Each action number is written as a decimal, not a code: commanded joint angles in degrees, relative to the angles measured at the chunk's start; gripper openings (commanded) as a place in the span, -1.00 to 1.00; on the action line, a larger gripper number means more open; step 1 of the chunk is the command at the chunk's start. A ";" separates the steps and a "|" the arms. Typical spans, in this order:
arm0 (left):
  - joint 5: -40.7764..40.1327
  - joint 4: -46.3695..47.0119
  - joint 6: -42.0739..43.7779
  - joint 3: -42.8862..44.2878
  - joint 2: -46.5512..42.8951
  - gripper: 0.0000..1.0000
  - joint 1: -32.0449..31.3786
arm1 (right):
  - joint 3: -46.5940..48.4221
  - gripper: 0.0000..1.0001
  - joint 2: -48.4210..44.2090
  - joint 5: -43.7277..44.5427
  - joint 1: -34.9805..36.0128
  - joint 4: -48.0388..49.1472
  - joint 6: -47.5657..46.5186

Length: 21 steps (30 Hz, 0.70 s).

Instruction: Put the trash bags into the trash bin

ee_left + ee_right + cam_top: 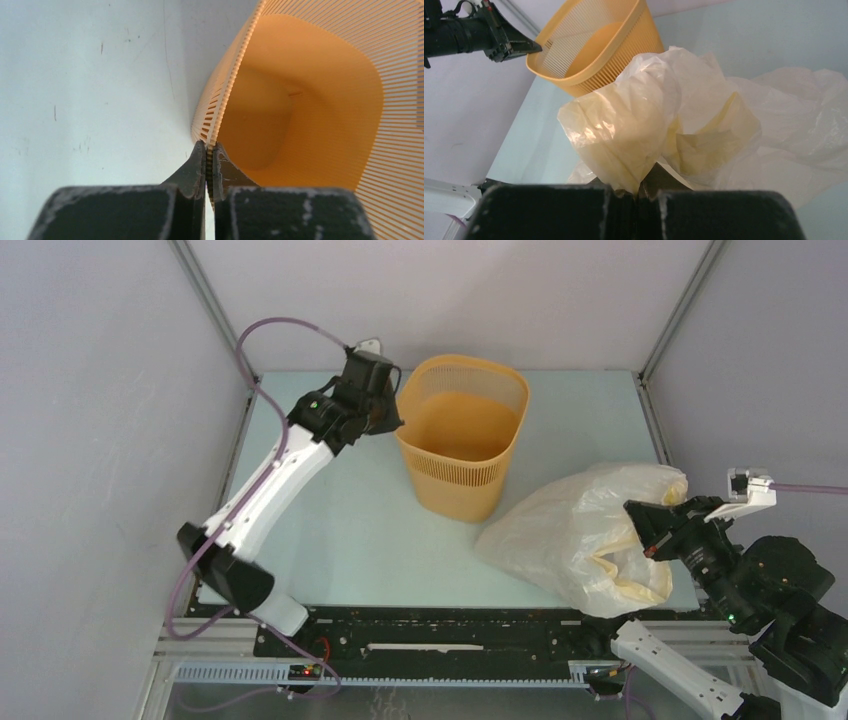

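Observation:
The orange-yellow trash bin [462, 440] stands upright at the middle back of the table. My left gripper [395, 420] is shut on its left rim. In the left wrist view the slotted rim of the trash bin [310, 100] is pinched between the jaws of the left gripper [210, 155]. The crinkly cream-white trash bag [570, 530] hangs from my right gripper over the table's right side, to the right of the bin. My right gripper [648, 540] is shut on a bunched fold near its yellowish rim. From the right wrist, the trash bag [649, 110] rises out of the right gripper [639, 187], with the bin [599, 45] beyond.
The pale blue-green table [340, 530] is enclosed by grey walls at the left, back and right. A black rail [450, 635] runs along the near edge between the arm bases. The left gripper [524, 47] also shows in the right wrist view, at the bin's rim.

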 commanded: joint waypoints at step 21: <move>15.54 5.51 -6.33 -10.35 -12.78 0.10 -4.82 | 27.32 -1.00 13.33 -2.92 0.37 16.61 -16.90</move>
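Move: The trash bin's left rim is already pinched in the left hand; the bin's middle lies about 12 cm to this hand's right, 2 cm ahead and some 13 cm below. From the right hand, still holding the trash bag by its mouth, the bin is roughly 30 cm left, 26 cm ahead and 22 cm lower. The bag's bulk hangs about 12 cm left of the right hand, 6 cm ahead and 15 cm below. The trash bin, still pinched at its left rim, is drawn about 8 cm back towards the robot by the left hand, which drifts slightly right late on and turns a little clockwise; it slows to a stop and opens its fingers around the rim. The trash bag stays gripped in the right hand, which after a near standstill rises some 13 cm, tipping its fingers up. ##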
